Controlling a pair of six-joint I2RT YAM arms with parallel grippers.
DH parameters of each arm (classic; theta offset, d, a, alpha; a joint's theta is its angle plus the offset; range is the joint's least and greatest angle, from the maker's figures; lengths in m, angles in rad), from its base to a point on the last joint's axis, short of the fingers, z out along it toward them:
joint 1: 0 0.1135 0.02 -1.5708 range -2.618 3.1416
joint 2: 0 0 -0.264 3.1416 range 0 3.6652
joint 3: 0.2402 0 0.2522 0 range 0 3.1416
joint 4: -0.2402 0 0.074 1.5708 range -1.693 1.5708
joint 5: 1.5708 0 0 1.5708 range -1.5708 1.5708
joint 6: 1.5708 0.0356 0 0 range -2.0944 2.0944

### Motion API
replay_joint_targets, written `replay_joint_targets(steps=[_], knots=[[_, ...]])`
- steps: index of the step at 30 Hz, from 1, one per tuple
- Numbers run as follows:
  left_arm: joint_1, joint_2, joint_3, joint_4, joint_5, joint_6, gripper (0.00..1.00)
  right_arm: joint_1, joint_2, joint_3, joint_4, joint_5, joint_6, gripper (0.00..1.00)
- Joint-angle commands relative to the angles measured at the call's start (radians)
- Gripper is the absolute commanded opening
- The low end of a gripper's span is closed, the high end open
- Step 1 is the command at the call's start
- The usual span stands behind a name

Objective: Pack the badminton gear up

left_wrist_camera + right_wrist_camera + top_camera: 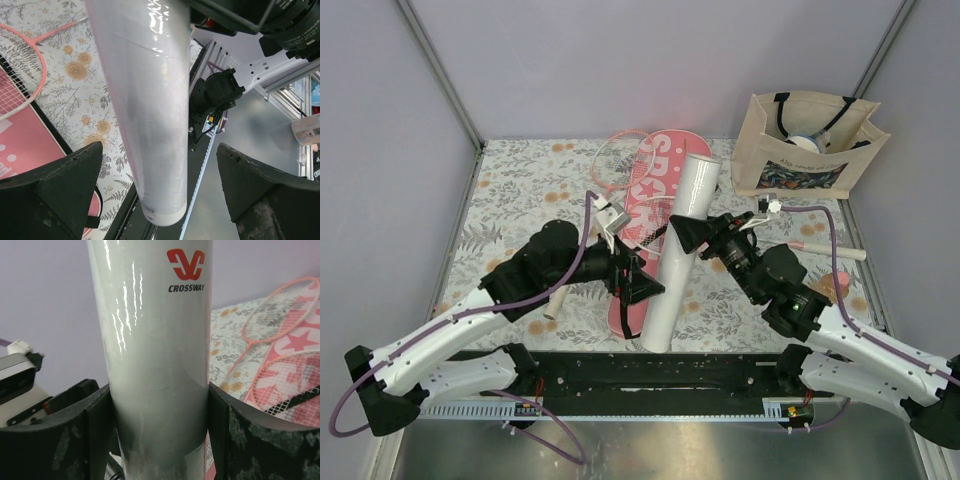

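A white tube (678, 250) marked "CROSSWAY" lies slanted above the table, its low end near the front rail. My right gripper (690, 240) is shut on its middle; in the right wrist view both fingers press the tube (157, 340). My left gripper (650, 288) is open around the tube's lower part, and its fingers (50, 190) stand wide apart from the tube (147, 100). The pink "SPORT" cover (655, 175) lies under the tube. Two pink rackets (618, 158) lie on and beside it, also seen in the right wrist view (280, 310).
A beige tote bag (800, 150) stands at the back right with something inside. A peach bottle (837, 285) sits by my right arm. White handle ends show at the right (830, 248) and under my left arm (553, 303). A black rail (650, 370) runs along the front edge.
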Motion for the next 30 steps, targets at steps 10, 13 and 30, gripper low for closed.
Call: replay_joint_targets(steps=[10, 13, 30], knots=[[-0.143, 0.205, 0.063, -0.029, -0.327, 0.051, 0.99, 0.005, -0.002, -0.061, 0.057, 0.316, 0.262, 0.57], [-0.156, 0.227, 0.057, -0.026, -0.365, 0.064, 0.98, 0.006, -0.007, -0.081, 0.057, 0.322, 0.31, 0.58], [-0.015, 0.139, 0.067, -0.102, -0.35, 0.124, 0.48, 0.005, -0.169, -0.171, -0.052, 0.307, 0.155, 1.0]])
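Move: The tube is still in the right gripper, slanting down and back. Its lower half, where the open left gripper should close, is about 5 cm right of the left hand, 1 cm ahead and 7 cm below; from the right hand it is some 9 cm back, 1 cm left and 13 cm down. From the left hand, the nearer racket's head lies on the table roughly 35 cm ahead, 6 cm right and 28 cm below, and the bag's middle 33 cm ahead, 3 cm right, same depth. Sink the open left gripper about 8 cm, easing slightly right and forward, onto the tube's lower half and pinch it, while the right hand, still gripping, comes down some 5 cm and turns clockwise to swing the lower end left. Once the left holds, open the right fingers and back them off rightward; start the left forward and left. ##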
